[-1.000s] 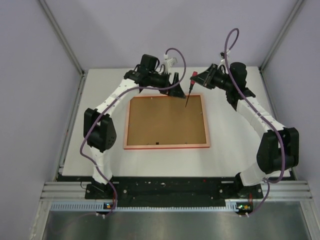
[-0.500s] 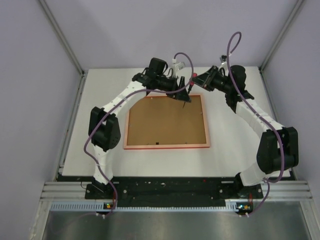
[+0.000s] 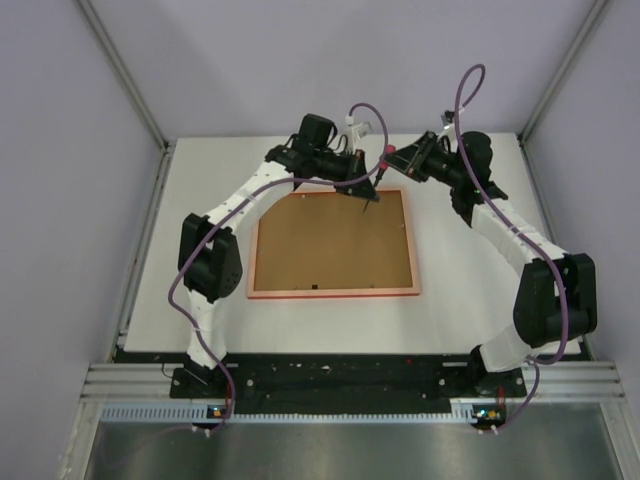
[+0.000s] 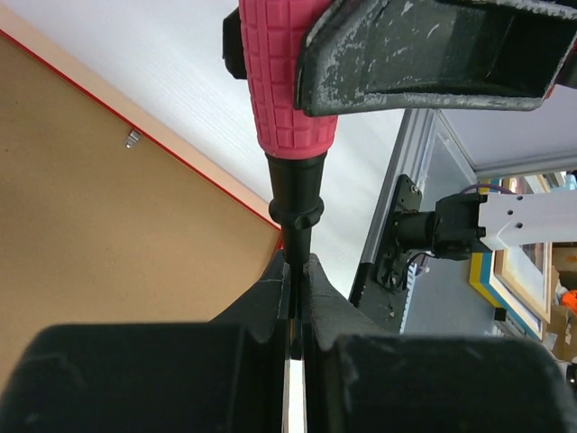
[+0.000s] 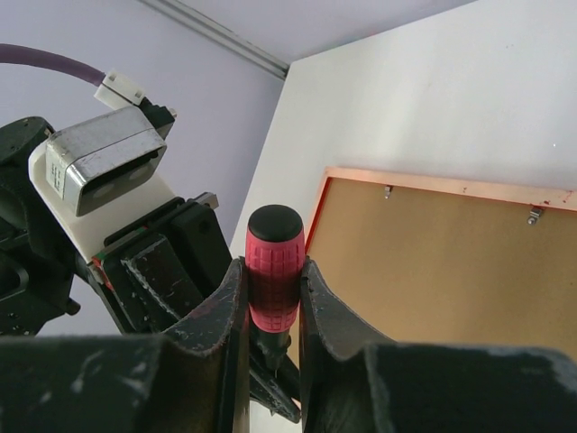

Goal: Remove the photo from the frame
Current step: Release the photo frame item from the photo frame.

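Observation:
The frame [image 3: 332, 292] lies face down on the white table, pale orange rim up, with the brown backing board [image 3: 333, 240] filling it. The photo is hidden beneath the board. Above the frame's far right corner hangs a screwdriver [image 3: 385, 158] with a pink handle [image 5: 273, 271]. My right gripper [image 5: 272, 267] is shut on that handle. My left gripper [image 4: 296, 271] is shut on the thin black shaft just below the handle [image 4: 284, 81]. The two grippers meet over the frame's far edge [image 4: 180, 149].
Small metal clips [image 5: 387, 191] [image 5: 535, 215] sit along the board's far edge, and another clip [image 4: 132, 138] shows in the left wrist view. Aluminium rails [image 3: 140, 250] border the table's sides. Both arm bases stand on the near rail [image 3: 340, 375].
The left gripper swung right from beside the frame's far edge to the screwdriver shaft and shut on it. The right gripper kept its hold on the handle.

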`<action>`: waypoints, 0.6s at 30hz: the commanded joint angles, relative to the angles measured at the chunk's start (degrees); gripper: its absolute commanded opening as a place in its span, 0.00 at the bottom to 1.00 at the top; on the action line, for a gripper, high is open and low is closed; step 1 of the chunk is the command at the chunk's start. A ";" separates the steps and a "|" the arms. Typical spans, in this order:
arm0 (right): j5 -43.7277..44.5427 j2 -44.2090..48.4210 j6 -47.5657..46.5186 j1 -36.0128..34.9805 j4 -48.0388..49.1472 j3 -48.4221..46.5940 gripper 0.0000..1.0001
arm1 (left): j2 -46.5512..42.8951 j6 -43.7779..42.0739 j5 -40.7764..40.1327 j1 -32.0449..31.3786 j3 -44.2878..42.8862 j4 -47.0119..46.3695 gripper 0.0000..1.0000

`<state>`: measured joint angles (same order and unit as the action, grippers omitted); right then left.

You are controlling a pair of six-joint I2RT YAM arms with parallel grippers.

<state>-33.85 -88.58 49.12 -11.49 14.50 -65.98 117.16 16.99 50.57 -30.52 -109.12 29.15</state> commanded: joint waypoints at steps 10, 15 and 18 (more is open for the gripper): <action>-4.03 1.65 3.08 -1.17 8.17 0.58 0.47 | -1.59 0.32 -1.35 -0.50 -0.74 -2.86 0.00; -2.46 0.34 3.17 -1.79 7.91 0.15 0.50 | -1.50 1.02 0.32 -0.68 -0.48 -3.57 0.00; -1.05 -0.63 2.65 -1.87 6.69 -0.55 0.52 | -1.76 1.37 1.46 -1.12 0.31 -4.45 0.00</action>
<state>-35.03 -88.58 51.66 -11.92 18.74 -65.14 117.16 17.54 50.04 -30.85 -109.08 28.60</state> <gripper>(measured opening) 0.508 0.048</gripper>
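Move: The screwdriver is between the hands: the left fingers are already shut on its shaft, and its red handle lies about 6 cm ahead, 3 cm right and 5 cm above the left hand, right at the right hand's finger pads. Below lies the photo frame, back up, its middle some 7 cm back, 12 cm left and 27 cm below the right hand; its clip on the far edge's right part sits about 5 cm ahead and 2 cm right, 27 cm below. Keep the left gripper still and shut on the screwdriver's shaft, pointing rightward and down. Open the right fingers about a third of their range to let go of the red handle, and ease the right hand up by roughly 1 cm, a little to its left, leaving the parted fingers still around the handle. ##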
